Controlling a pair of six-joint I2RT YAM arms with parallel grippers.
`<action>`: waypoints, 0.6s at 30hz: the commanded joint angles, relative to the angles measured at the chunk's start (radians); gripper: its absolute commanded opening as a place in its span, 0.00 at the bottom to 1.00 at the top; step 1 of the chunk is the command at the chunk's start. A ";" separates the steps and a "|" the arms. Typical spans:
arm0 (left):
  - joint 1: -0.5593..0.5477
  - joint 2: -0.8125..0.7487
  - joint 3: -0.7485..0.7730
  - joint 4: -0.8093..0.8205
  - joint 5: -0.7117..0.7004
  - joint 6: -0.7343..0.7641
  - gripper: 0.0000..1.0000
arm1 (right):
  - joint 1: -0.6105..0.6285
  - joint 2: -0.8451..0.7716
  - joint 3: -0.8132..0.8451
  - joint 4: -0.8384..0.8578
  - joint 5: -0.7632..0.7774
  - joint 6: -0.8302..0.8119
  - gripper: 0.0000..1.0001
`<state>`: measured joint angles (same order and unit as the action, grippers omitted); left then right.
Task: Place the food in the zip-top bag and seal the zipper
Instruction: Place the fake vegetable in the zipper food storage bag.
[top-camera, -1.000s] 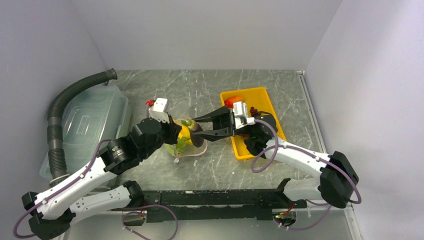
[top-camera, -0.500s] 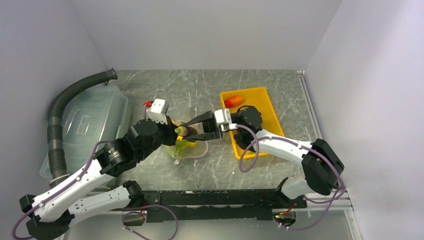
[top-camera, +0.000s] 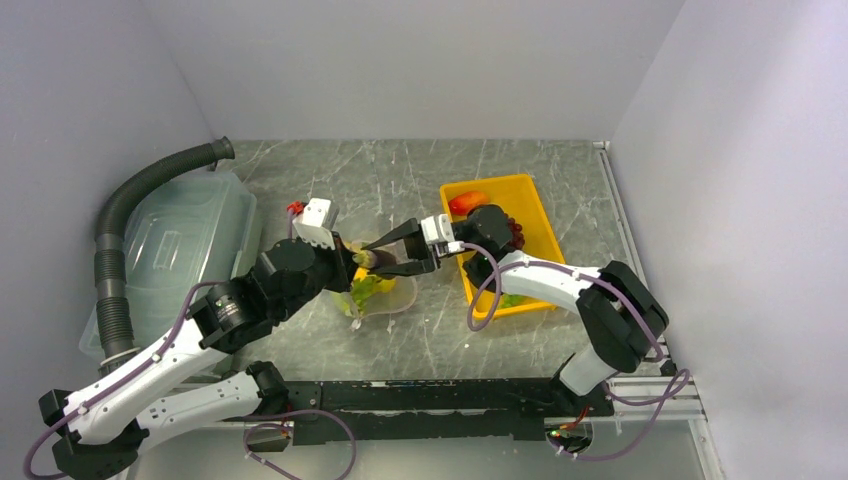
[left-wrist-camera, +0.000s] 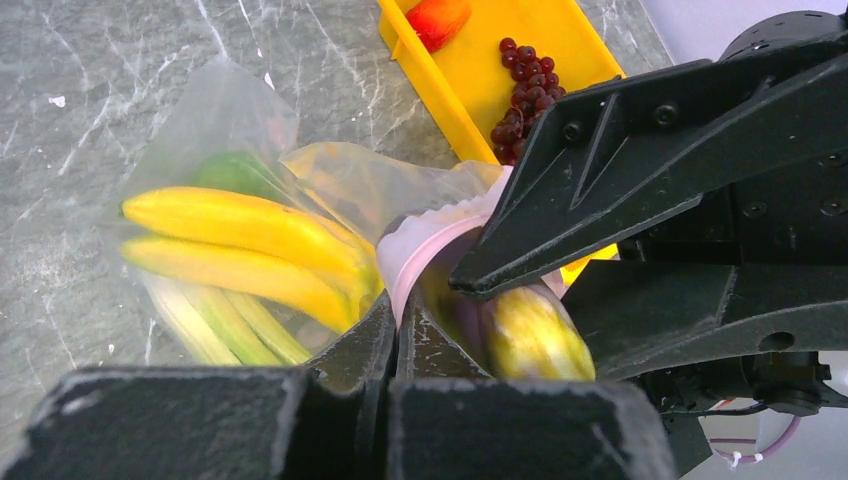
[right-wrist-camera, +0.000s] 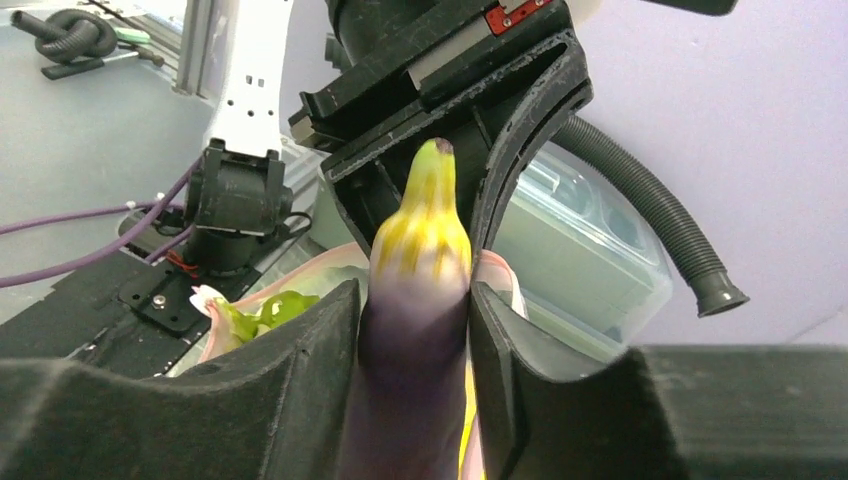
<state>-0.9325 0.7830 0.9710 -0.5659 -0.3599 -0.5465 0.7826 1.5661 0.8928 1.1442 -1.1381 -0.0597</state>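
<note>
The clear zip-top bag (left-wrist-camera: 225, 100) lies on the table with yellow bananas (left-wrist-camera: 240, 225), pale green leek (left-wrist-camera: 215, 320) and a green round fruit (left-wrist-camera: 232, 170) inside. My left gripper (left-wrist-camera: 398, 305) is shut on the pink zipper (left-wrist-camera: 420, 245), holding the mouth up. A purple eggplant (right-wrist-camera: 425, 230) with a yellow-green cap is clamped in my right gripper (right-wrist-camera: 413, 295), its cap end at the bag's mouth (top-camera: 368, 260). Dark grapes (left-wrist-camera: 525, 75) and a red-orange fruit (left-wrist-camera: 437, 15) lie in the yellow tray (top-camera: 535, 205).
A translucent lidded bin (top-camera: 180, 240) stands at the left with a grey corrugated hose (top-camera: 125, 205) curving over it. Walls close in the back and both sides. A black rail (top-camera: 430, 400) runs along the near edge.
My right gripper has moved left with the eggplant, bringing its cap end to the bag's mouth. The left gripper has kept its hold on the zipper.
</note>
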 joint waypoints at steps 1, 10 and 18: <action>0.003 -0.016 0.052 0.031 -0.003 -0.009 0.00 | -0.007 -0.015 0.028 0.086 -0.062 0.022 0.53; 0.003 -0.008 0.053 0.032 -0.005 -0.007 0.00 | -0.007 -0.118 0.002 -0.115 -0.089 -0.076 1.00; 0.003 0.002 0.055 0.034 -0.002 -0.007 0.00 | -0.006 -0.263 0.024 -0.467 -0.044 -0.188 1.00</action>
<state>-0.9325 0.7856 0.9710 -0.5671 -0.3603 -0.5453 0.7792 1.3830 0.8833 0.9047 -1.1877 -0.1505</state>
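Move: Just below the right hand, which still grips the eggplant with its body already reaching in, is the bag's mouth: about 2 cm back, 1 cm right and 5 cm down. The bananas inside the bag lie some 9 cm ahead, 2 cm left and 17 cm below; the yellow tray's middle is roughly 22 cm ahead, 27 cm right and 27 cm down. From the left hand, the mouth is about 4 cm back, 6 cm right and 4 cm down. Opening wide, the right fingers let go of the eggplant at the bag's mouth while hardly shifting. The hand then draws off, speeding up, back, to its right and up in nearly equal parts, about 4 cm in all, with its attitude almost unchanged. The left hand stays put and keeps its closed fingers pinched on the bag's rim. ##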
